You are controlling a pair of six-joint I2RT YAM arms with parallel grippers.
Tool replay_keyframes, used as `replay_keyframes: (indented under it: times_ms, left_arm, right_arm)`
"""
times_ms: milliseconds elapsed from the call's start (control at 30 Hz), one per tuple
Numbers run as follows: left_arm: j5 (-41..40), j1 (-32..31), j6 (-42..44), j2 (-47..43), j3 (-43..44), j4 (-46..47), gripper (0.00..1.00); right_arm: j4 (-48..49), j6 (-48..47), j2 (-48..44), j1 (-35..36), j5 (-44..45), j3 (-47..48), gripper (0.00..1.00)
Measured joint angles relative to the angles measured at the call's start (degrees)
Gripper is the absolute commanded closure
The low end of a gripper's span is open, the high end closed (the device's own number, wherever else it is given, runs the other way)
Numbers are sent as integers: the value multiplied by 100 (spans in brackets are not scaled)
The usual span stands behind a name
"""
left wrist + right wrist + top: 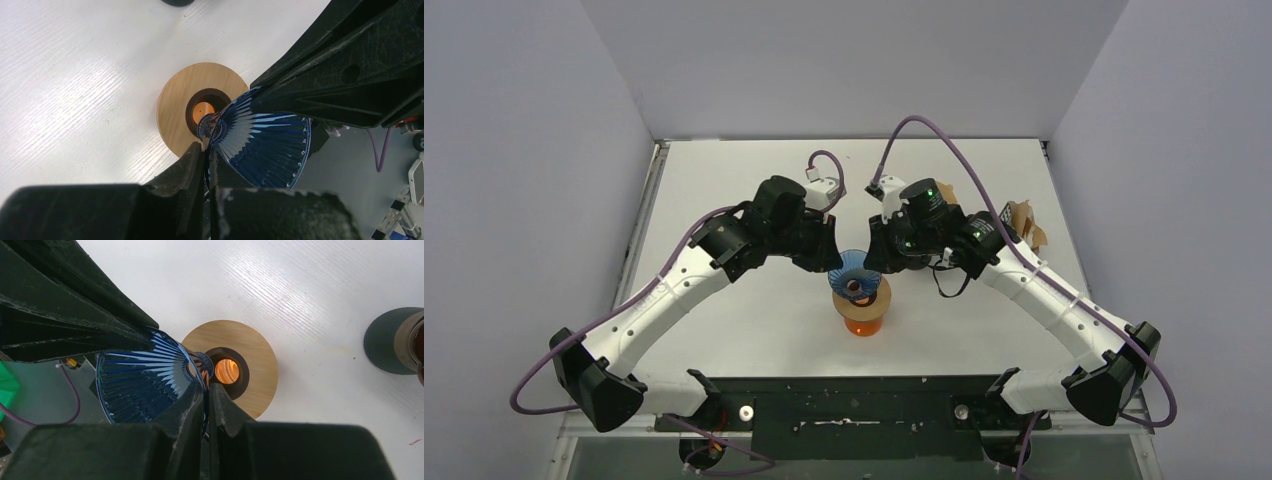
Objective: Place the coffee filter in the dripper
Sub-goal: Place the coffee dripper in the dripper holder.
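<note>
The dripper [854,272], a blue ribbed glass cone, hangs tilted just above a round wooden collar [871,293] on an orange vessel [864,322]. My left gripper [207,147] is shut on the dripper's [265,145] thin wall at its wide end. From the other side, my right gripper [206,386] is shut on the wall of the same dripper [145,380]. The wooden collar [260,355] shows its dark hole with an orange glow inside. Brown paper, the coffee filter [1024,222], sits at the back right, partly hidden behind my right arm.
A dark round object [390,342] stands on the white table to the right of the collar. Both arms meet over the table's middle. Grey walls close in the table at the left, back and right.
</note>
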Motion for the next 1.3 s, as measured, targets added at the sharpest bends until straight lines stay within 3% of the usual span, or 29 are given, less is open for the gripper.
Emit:
replay_keyframes:
  times_ms: [1300]
  left_arm:
    - [42,-256,-98,374,-881,1005,100]
  right_arm:
    - [492,-20,-306,-50,411,-1209,100]
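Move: Both closed grippers hold the blue dripper by its rim, one on each side. The dripper holder's ring lies about 6 cm to the right of the left hand, 2 cm back and 11 cm below; from the right hand, some 2 cm left, 2 cm back and 11 cm below. The orange beaker stands directly under the ring, its middle roughly 7 cm lower. The brown cup on its grey base is about 16 cm ahead and 10 cm right of the right hand. Both hands keep their pinch on the blue dripper's rim and lower it together nearly 6 cm towards the holder's hole, easing about 2 cm to the right in the same stroke to bring the spout over the hole, with almost no forward or back travel. The wrists turn only about 5 degrees or less, and the descent levels off at the very end with the fingers still shut on the rim and the dripper's lower cone down in the wooden ring. ##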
